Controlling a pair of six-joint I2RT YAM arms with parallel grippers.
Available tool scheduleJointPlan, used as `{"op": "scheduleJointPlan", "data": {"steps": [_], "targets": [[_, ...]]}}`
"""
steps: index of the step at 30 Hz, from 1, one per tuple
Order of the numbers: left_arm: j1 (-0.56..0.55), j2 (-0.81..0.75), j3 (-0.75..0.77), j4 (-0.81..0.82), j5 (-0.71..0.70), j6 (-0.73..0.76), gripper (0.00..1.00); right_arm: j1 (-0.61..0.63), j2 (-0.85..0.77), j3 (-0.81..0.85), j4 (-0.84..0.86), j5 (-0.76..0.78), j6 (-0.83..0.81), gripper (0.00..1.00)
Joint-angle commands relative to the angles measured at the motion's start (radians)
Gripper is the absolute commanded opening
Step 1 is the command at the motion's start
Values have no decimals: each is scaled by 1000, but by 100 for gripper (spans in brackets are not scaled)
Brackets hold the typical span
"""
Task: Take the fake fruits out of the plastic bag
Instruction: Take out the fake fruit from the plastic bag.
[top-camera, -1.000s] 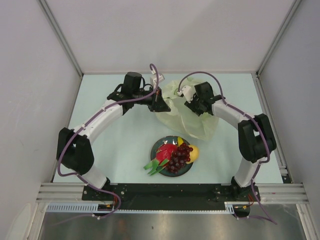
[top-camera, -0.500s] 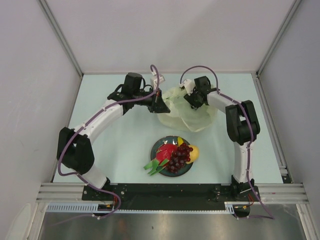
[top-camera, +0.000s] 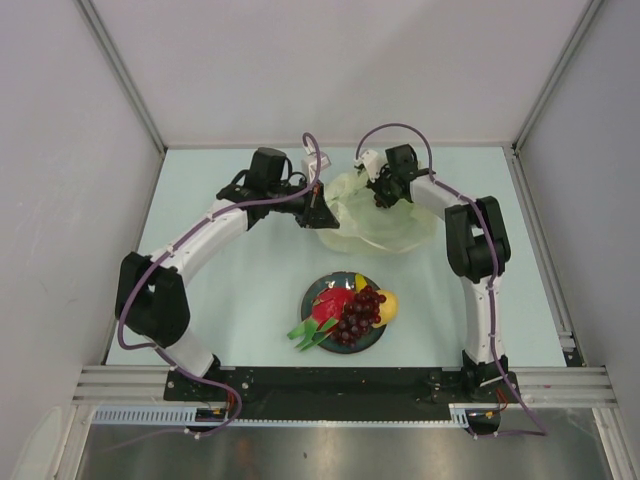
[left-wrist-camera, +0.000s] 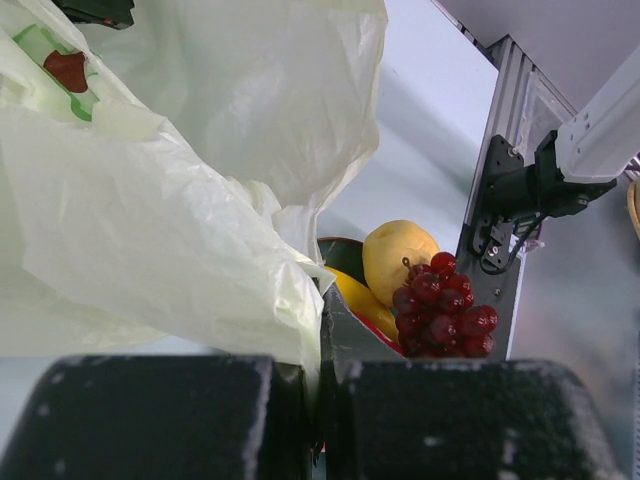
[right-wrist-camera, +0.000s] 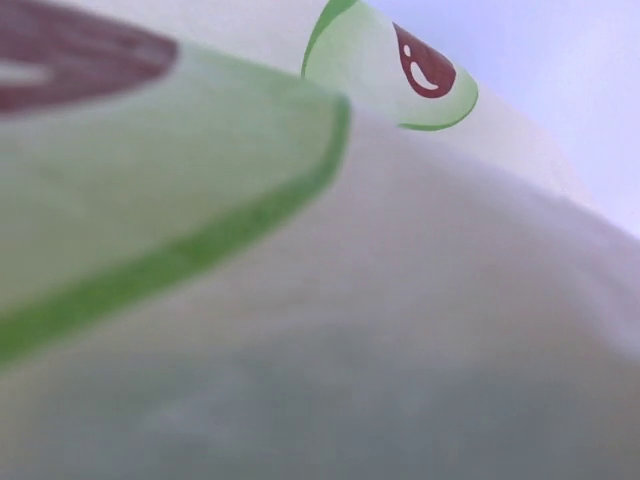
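Observation:
The pale yellow-green plastic bag (top-camera: 385, 222) lies crumpled at the back middle of the table. My left gripper (top-camera: 322, 212) is shut on its left edge; in the left wrist view the film (left-wrist-camera: 150, 230) is pinched between the black fingers (left-wrist-camera: 150, 420). My right gripper (top-camera: 378, 197) is buried in the bag's upper folds, shut on the film. The bag (right-wrist-camera: 400, 300) fills the right wrist view and hides the fingers. The fake fruits lie on a dark plate (top-camera: 318, 288): dragon fruit (top-camera: 330, 305), grapes (top-camera: 362, 312), lemon (top-camera: 389, 306), banana (top-camera: 360, 282).
The plate sits in front of the bag, between the two arm bases. Grey walls close in the table on the left, back and right. An aluminium rail (top-camera: 340, 382) runs along the near edge. The right arm's base (left-wrist-camera: 520, 190) shows behind the fruits in the left wrist view.
My right gripper moved left and toward the back onto the bag's top and closed. The bag's front edge drew back a little. The left arm held still.

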Motion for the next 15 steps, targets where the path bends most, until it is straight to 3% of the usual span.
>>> {"op": "scheduleJointPlan", "data": {"steps": [1, 15], "targets": [[2, 5, 16, 4, 1, 27, 0, -8, -54, -4, -37, -65, 17, 0], [5, 97, 90, 101, -22, -73, 0, -30, -557, -182, -278, -300, 111, 0]]}}
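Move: The right hand, deep in the bag with a few small red grapes already in its closed fingertips, has the bowl about 35 cm back and 9 cm to its left, slightly lower. In the bowl the dark grape bunch lies 36 cm back and 6 cm left of that hand, the red dragon fruit 34 cm back and 12 cm left; the yellow fruit at its edge is 34 cm straight back. From the left hand, the small red grapes are some 20 cm ahead, 12 cm right and 18 cm down. With its fingers still shut on the small red grapes, the right hand lifts them off the bottom of the bag, slow at first, then fast, rising some 14 cm while drawing back about 8 cm towards the bowl's side, and rolling its left side up by about 10 degrees. The left hand keeps its pinch on the bag's rim and eases a centimetre or two forward and down late on. ##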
